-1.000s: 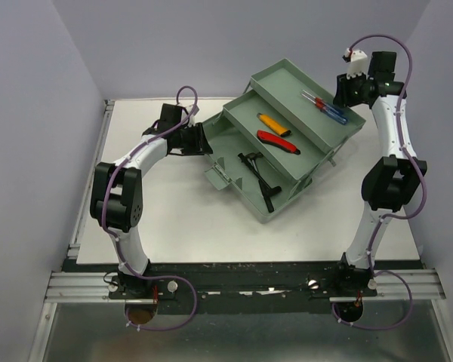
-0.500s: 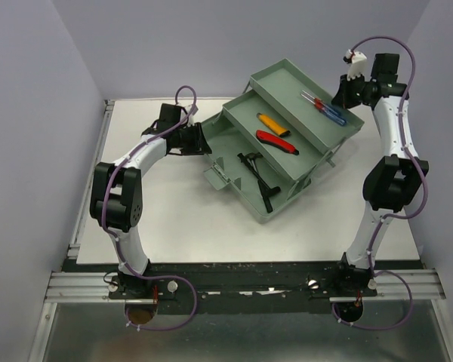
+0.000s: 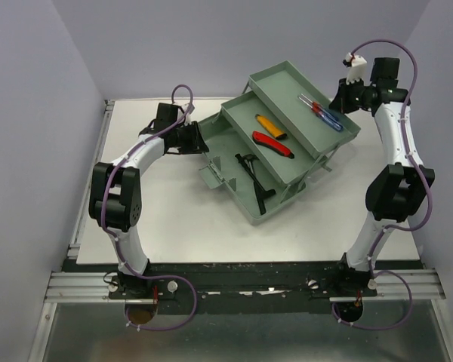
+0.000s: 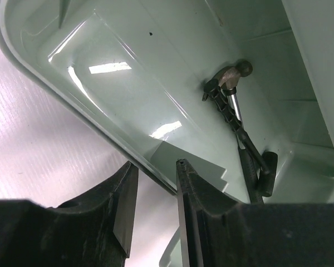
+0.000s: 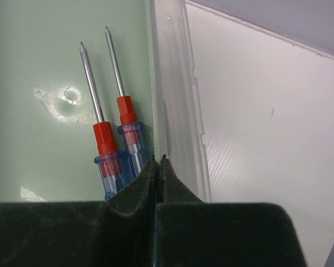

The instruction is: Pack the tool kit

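Note:
A green cantilever toolbox [image 3: 228,145] stands open on the white table. Its bottom holds a black hammer [image 3: 255,177], also in the left wrist view [image 4: 236,119]. The middle tray [image 3: 241,111] holds a yellow-handled tool [image 3: 269,125] and a red knife [image 3: 272,144]. The top tray [image 3: 283,84] holds two blue-and-red screwdrivers [image 3: 322,111], also in the right wrist view [image 5: 103,139]. My left gripper [image 3: 195,139] is open and straddles the box's left rim [image 4: 89,119], one finger inside, one outside. My right gripper [image 3: 338,96] is shut on the top tray's right rim [image 5: 156,83].
A green latch flap [image 3: 211,177] juts from the box's near-left side. The white table [image 3: 174,219] ends at a metal rail on the left and at the black mounting bar in front. Lilac walls stand close on the left, back and right.
The toolbox and its trays have slid left and a little nearer. My right gripper has moved left with the top tray's rim. My left gripper has barely moved.

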Available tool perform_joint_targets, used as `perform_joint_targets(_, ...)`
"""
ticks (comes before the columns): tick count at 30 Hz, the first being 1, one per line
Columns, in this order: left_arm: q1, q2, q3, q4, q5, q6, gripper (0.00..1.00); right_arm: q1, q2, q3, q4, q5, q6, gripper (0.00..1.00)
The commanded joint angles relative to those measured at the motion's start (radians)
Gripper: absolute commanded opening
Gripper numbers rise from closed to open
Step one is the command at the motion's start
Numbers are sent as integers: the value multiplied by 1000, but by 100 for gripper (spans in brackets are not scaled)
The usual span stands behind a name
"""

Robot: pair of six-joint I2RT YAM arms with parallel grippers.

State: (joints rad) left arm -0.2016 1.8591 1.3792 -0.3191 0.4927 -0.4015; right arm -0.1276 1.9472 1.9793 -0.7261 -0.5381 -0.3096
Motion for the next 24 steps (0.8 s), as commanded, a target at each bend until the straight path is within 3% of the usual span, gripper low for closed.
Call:
perform_joint_targets(1,-12,20,-3,6,60,12,38,86,-91,-40,53,-27,75,1)
perform_joint_targets(24,-7,-26,1,14,64,29,38,374,-287,-355,172,308,193,1)
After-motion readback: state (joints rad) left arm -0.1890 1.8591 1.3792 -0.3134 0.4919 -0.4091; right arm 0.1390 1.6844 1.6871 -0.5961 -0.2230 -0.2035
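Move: My right hand already pinches the outer rim of the top tray. The open box base it folds towards lies about 26 cm to its left, 12 cm back and 15 cm lower. The screwdrivers lie some 5 cm left of that hand and 1 cm back. The red-handled tool is 18 cm left, 9 cm back. My left hand straddles the base's left rim; the base's middle is 13 cm to its right, 3 cm back and slightly lower. I keep the top tray's rim pinched in my right hand and draw it left about 8 cm and back about 5 cm, speeding up as it goes and lifting some 2 cm early on, to swing the trays over the box base. My left hand stays put with the base's left rim between its fingers. ##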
